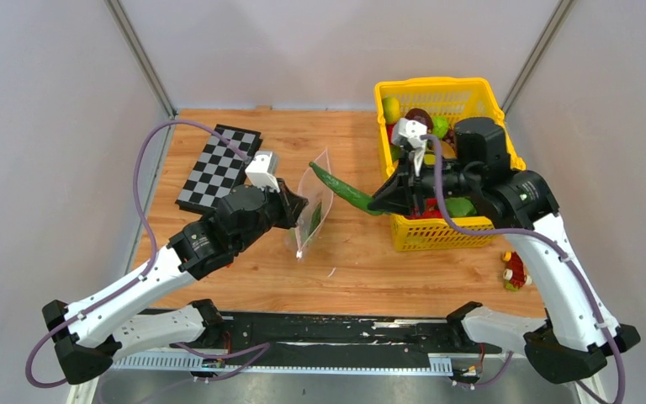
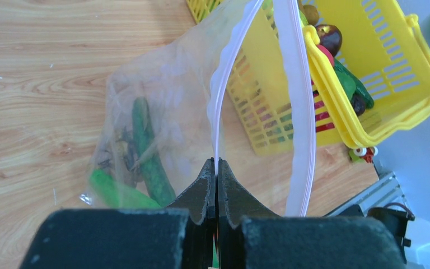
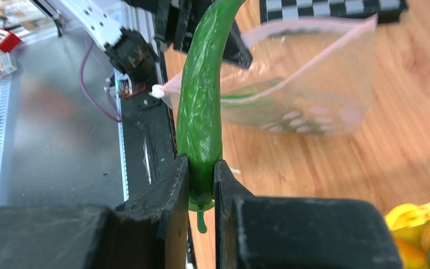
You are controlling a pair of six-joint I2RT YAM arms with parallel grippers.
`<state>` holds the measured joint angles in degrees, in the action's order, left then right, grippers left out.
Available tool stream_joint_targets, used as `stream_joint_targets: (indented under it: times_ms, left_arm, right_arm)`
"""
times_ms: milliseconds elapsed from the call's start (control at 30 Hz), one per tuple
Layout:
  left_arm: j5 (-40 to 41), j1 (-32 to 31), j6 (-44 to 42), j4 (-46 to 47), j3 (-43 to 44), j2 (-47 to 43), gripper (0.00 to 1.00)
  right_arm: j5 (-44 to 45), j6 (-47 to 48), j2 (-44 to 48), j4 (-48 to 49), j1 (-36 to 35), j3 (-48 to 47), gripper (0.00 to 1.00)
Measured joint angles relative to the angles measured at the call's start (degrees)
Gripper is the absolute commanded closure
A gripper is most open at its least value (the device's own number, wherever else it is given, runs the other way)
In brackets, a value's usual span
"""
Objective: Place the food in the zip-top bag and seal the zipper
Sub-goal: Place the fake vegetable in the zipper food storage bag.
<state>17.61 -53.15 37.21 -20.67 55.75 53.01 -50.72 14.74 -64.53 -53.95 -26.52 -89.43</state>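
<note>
The zip-top bag (image 1: 316, 204) stands upright mid-table with its mouth open. My left gripper (image 1: 296, 208) is shut on the near lip of its zipper (image 2: 222, 84); the far lip (image 2: 298, 112) bows away to the right. Inside the bag lie a long dark green piece (image 2: 145, 147) and a bright green piece (image 2: 115, 193). My right gripper (image 1: 382, 202) is shut on the stem end of a long green pepper-like food piece (image 1: 342, 188), whose tip reaches the top of the bag. In the right wrist view that piece (image 3: 200, 101) runs up from the jaws, in front of the bag (image 3: 302, 95).
A yellow mesh basket (image 1: 479, 91) with more toy fruits stands at the back right, under my right arm. A black-and-white checkerboard (image 1: 219, 168) lies at the back left. A small red and yellow toy (image 1: 515, 271) sits near the right front edge.
</note>
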Motion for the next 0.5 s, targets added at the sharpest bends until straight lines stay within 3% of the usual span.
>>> stream_joint_targets:
  times_ms: [200, 500]
  left_arm:
    - [3.6, 0.0, 1.2, 0.2, 0.0, -0.1, 1.0]
    - [3.2, 0.0, 1.1, 0.4, 0.1, 0.7, 1.0]
  right_arm:
    - [15.7, -0.3, -4.8, -9.2, -10.2, -2.1, 1.0]
    - [27.4, -2.9, -10.1, -13.3, -13.8, -4.9, 1.0]
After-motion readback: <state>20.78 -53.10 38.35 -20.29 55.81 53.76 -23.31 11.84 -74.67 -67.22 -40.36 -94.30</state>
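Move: The right hand holds a cucumber whose free end points left and forward. The mouth of the zip-top bag lies about 13 cm to this hand's left, 6 cm ahead and 10 cm lower. The left gripper on the bag's lip is some 16 cm left, 5 cm ahead and 9 cm below, and the yellow basket about 19 cm right, 22 cm ahead and 26 cm down. From the left hand the mouth's middle is roughly 3 cm to the right, 1 cm ahead and 2 cm below. Keeping its grip on the cucumber's stem end, the right hand sinks about 8 cm towards the bag's mouth, easing forward by a centimetre or so only at the end, while the wrist tips the fingers some 25 degrees further down so that the cucumber's free end dips to the opening. The left hand keeps the bag's lip pinched and shifts only about a centimetre, holding the bag upright with its mouth open to the right. ##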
